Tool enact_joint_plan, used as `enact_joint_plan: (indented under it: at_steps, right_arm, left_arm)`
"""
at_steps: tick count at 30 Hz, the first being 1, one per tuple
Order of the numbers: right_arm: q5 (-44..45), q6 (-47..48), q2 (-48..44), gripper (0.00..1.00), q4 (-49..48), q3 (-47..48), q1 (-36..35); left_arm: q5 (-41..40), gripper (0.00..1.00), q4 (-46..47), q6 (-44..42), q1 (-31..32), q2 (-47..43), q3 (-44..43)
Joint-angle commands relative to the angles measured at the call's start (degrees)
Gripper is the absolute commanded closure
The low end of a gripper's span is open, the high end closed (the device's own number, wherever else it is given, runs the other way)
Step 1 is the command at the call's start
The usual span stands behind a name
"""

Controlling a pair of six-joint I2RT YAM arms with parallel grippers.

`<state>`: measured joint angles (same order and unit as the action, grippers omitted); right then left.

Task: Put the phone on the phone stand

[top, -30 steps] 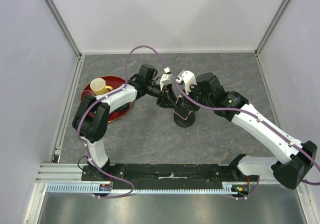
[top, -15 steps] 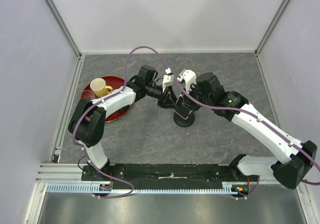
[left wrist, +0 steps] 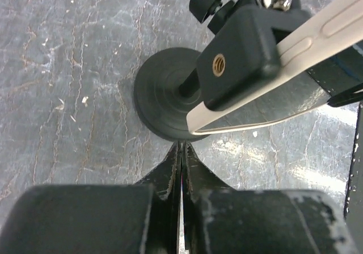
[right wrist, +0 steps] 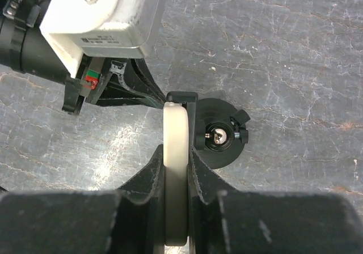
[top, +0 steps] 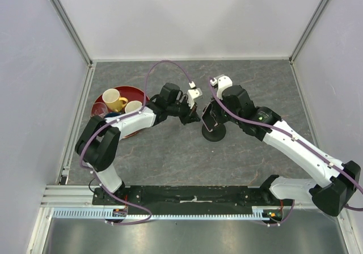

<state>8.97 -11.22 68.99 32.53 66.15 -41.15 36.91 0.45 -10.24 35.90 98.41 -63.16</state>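
Note:
The phone (right wrist: 176, 146) is edge-on between the right gripper's (right wrist: 177, 153) fingers, which are shut on its cream sides. In the top view the right gripper (top: 211, 115) holds the phone (top: 208, 123) upright over the phone stand's round black base (top: 216, 134). In the left wrist view the stand's clamp cradle (left wrist: 238, 55) sits against the phone's cream back (left wrist: 317, 33), above the disc base (left wrist: 161, 95). The left gripper (left wrist: 181, 144) is shut and empty, its tips just short of the base rim. It lies left of the stand in the top view (top: 194, 117).
A red tray (top: 136, 130) at the left holds a yellow mug (top: 114, 99) and a white mug (top: 134, 106). The left arm's wrist camera housing (right wrist: 102, 16) is close to the phone. Walls enclose the grey tabletop.
The left gripper has backed off a little to the left of the stand and its arm has swung lower, uncovering the white mug. The right wrist has turned with the phone.

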Motion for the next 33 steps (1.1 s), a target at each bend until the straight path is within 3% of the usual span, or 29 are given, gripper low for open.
enact_joint_plan:
  at_steps: [1, 3, 4, 7, 9, 14, 20, 28, 30, 31, 33]
  right_arm:
    - [-0.9, -0.5, -0.2, 1.0, 1.1, -0.6, -0.3]
    - [-2.0, 0.2, -0.6, 1.0, 1.2, -0.4, -0.3]
    - [-2.2, 0.4, -1.0, 1.0, 1.3, -0.3, -0.3]
    - [-1.9, 0.8, -1.1, 1.0, 2.3, 0.0, -0.3]
    - [-1.9, 0.2, -1.0, 1.0, 2.8, 0.6, -0.3]
    - [1.9, -1.3, -2.0, 1.0, 5.8, 4.7, -0.3]
    - [9.3, 1.2, -3.9, 1.0, 12.1, 12.3, 0.6]
    - [11.9, 4.8, -6.1, 1.0, 14.8, 14.6, 6.8]
    - [15.5, 1.0, -6.8, 1.0, 14.8, 14.4, 8.4]
    - [22.5, -1.1, -7.5, 1.0, 14.7, 14.2, 8.8]
    - [28.0, -6.3, -8.2, 1.0, 16.1, 13.9, 9.5]
  left_arm:
    - [-3.9, 0.97, 0.5, 1.9, 0.0, -3.8, 1.0]
    - [-3.7, 0.88, -1.6, 2.4, -0.5, -6.4, 1.0]
    - [-3.4, 0.72, -3.7, 2.9, -0.7, -7.3, 1.0]
    - [-2.6, 0.54, -5.6, 4.6, -1.3, -12.7, 2.2]
    - [-2.9, 0.48, -7.1, 5.7, -1.9, -16.6, 2.6]
    - [-4.1, 0.48, -10.5, 8.0, -3.0, -22.4, 2.9]
    - [-2.5, 0.47, -7.8, 9.1, -3.0, -26.8, 5.5]
    - [0.1, 0.48, -8.3, 14.3, -2.9, -27.8, 6.0]
    - [-0.1, 0.49, -8.6, 14.3, -2.9, -29.2, 6.0]
    - [-0.4, 0.49, -8.4, 14.5, -2.9, -29.6, 6.1]
    - [-1.3, 0.49, -8.4, 15.3, -2.9, -30.5, 6.2]
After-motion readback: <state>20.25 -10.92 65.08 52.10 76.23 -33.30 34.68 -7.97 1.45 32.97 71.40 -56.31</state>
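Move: The phone stand's middle lies about 6 cm right of the left hand, 4 cm back and 5 cm below; the held phone is just 3 cm right, 1 cm back and 4 cm higher. The green-white mug stands some 28 cm left, 4 cm ahead and 8 cm lower. From the right hand, which pinches the phone, the stand's middle is some 6 cm back, 1 cm left and 15 cm below. Left opens, retreating up about 11 cm, left and back; right carries phone and stand 10 cm rightward, rising. ##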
